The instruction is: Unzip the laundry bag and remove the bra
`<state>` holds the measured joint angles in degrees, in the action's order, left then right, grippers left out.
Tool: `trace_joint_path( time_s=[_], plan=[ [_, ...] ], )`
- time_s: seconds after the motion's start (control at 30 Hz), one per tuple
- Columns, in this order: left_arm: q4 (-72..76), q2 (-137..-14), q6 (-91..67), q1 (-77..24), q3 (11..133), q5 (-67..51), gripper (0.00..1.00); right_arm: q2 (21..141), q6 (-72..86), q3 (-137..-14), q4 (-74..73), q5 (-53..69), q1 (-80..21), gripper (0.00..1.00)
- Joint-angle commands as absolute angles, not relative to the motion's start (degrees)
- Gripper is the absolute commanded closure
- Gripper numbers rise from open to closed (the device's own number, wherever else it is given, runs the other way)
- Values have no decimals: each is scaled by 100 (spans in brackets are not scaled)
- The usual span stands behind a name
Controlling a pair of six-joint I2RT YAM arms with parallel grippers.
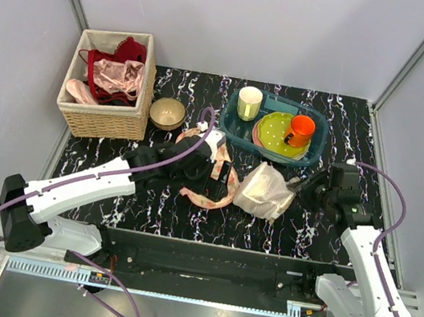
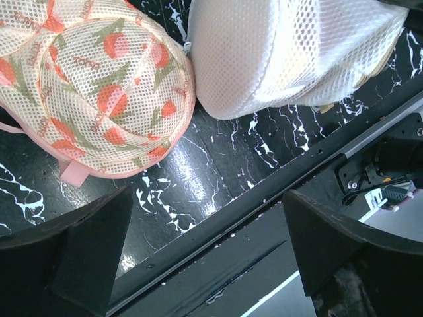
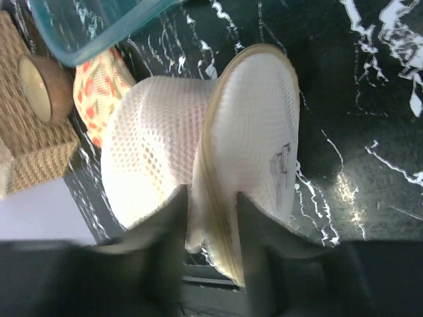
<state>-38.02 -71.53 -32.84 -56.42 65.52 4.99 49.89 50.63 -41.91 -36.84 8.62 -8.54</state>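
The white mesh laundry bag lies on the black marbled table, tipped up on its edge in the right wrist view. My right gripper is at its right side, and in its own wrist view its fingers are partly open around the bag's cream zip rim. My left gripper hangs open just left of the bag; in its wrist view nothing is between its fingers and the bag is at the top right. The bra is in the wicker basket.
A peach floral mesh cloth lies under the left gripper. A wicker basket of garments stands at the back left, with a small bowl beside it. A teal tray behind the bag holds a green plate, an orange mug and a yellow cup.
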Motion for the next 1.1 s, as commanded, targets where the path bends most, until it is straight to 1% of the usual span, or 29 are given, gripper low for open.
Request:
trace_joint_path(
  time_s=[0.0, 0.1, 0.13, 0.17, 0.2, 0.23, 0.27, 0.33, 0.5, 0.63, 0.77, 0.8, 0.9, 1.03, 1.07],
  plan=[
    [-3612, -7058, -3269, -5739, 6873, 650, 1, 5246, 5265, -4218, -3225, 1424, -1010, 43],
    [-3612, -7119, -3287, -5870, 6969, 729, 1, 5449, 4993, -4263, -3409, 1266, -1002, 32],
    [-3638, -7154, -3287, -5923, 7022, 782, 1, 5449, 4896, -4263, -3454, 1048, -1011, 30],
    [-3665, -7241, -3296, -5985, 7153, 834, 1, 5414, 4843, -4271, -3541, 872, -1011, 24],
    [-3726, -7294, -3296, -6133, 7224, 965, 1, 5379, 4799, -4280, -3751, 670, -1011, 22],
    [-3761, -7356, -3296, -6213, 7320, 1036, 1, 5327, 4729, -4280, -3840, 320, -1011, 15],
    [-3814, -7522, -3305, -6301, 7487, 1133, 1, 5196, 4676, -4306, -3919, 151, -1011, 14],
    [-3937, -7707, -3296, -6538, 7690, 1335, 1, 4994, 4606, -4368, -4174, -330, -1011, 9],
    [-3973, -8304, -3261, -6864, 8155, 1415, 1, 4790, 4553, -4403, -4499, -773, -1011, 8],
    [-3990, -8525, -3270, -6978, 8323, 1459, 1, 4729, 4632, -4193, -4491, -660, -1002, 9],
    [-3990, -8578, -3287, -6996, 8288, 1546, 1, 4720, 4790, -3903, -4167, -19, -1011, 10],
    [-3990, -8578, -3287, -7005, 8262, 1582, 1, 4720, 4886, -3841, -4001, 339, -1002, 10],
    [-4034, -8552, -3287, -7005, 8244, 1652, 1, 4720, 5132, -3700, -3640, 885, -1019, 11],
    [-4192, -8447, -3235, -7005, 8297, 1977, 1, 4720, 5554, -4006, -3139, 1476, -1195, 11],
    [-4262, -8377, -3217, -7005, 8323, 2134, 1, 4737, 5668, -4095, -2781, 1555, -1317, 11]
  ],
)
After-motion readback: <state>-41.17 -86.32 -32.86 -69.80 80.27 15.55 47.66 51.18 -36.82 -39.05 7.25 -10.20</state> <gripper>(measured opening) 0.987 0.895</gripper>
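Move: The white laundry bag lies about 12 cm to the right of my left hand, some 3 cm ahead and 12 cm below; the floral bag is about 4 cm left and 7 cm ahead of that hand, 15 cm down. From my right hand, at the zipped edge, the white bag's middle is roughly 8 cm left, 2 cm back and 7 cm below, with the teal tray 17 cm ahead and 10 cm left, 11 cm lower. I open my right fingers wide at the white bag's zipped edge, letting it go. That hand sinks, swings some 5 cm right with a slight roll, then comes back left and a little towards my base, ending about 3 cm lower with its fingers astride the zip. My left hand, fingers still wide open, arcs up and down about 7 cm to the right and slightly back, towards the bag. ##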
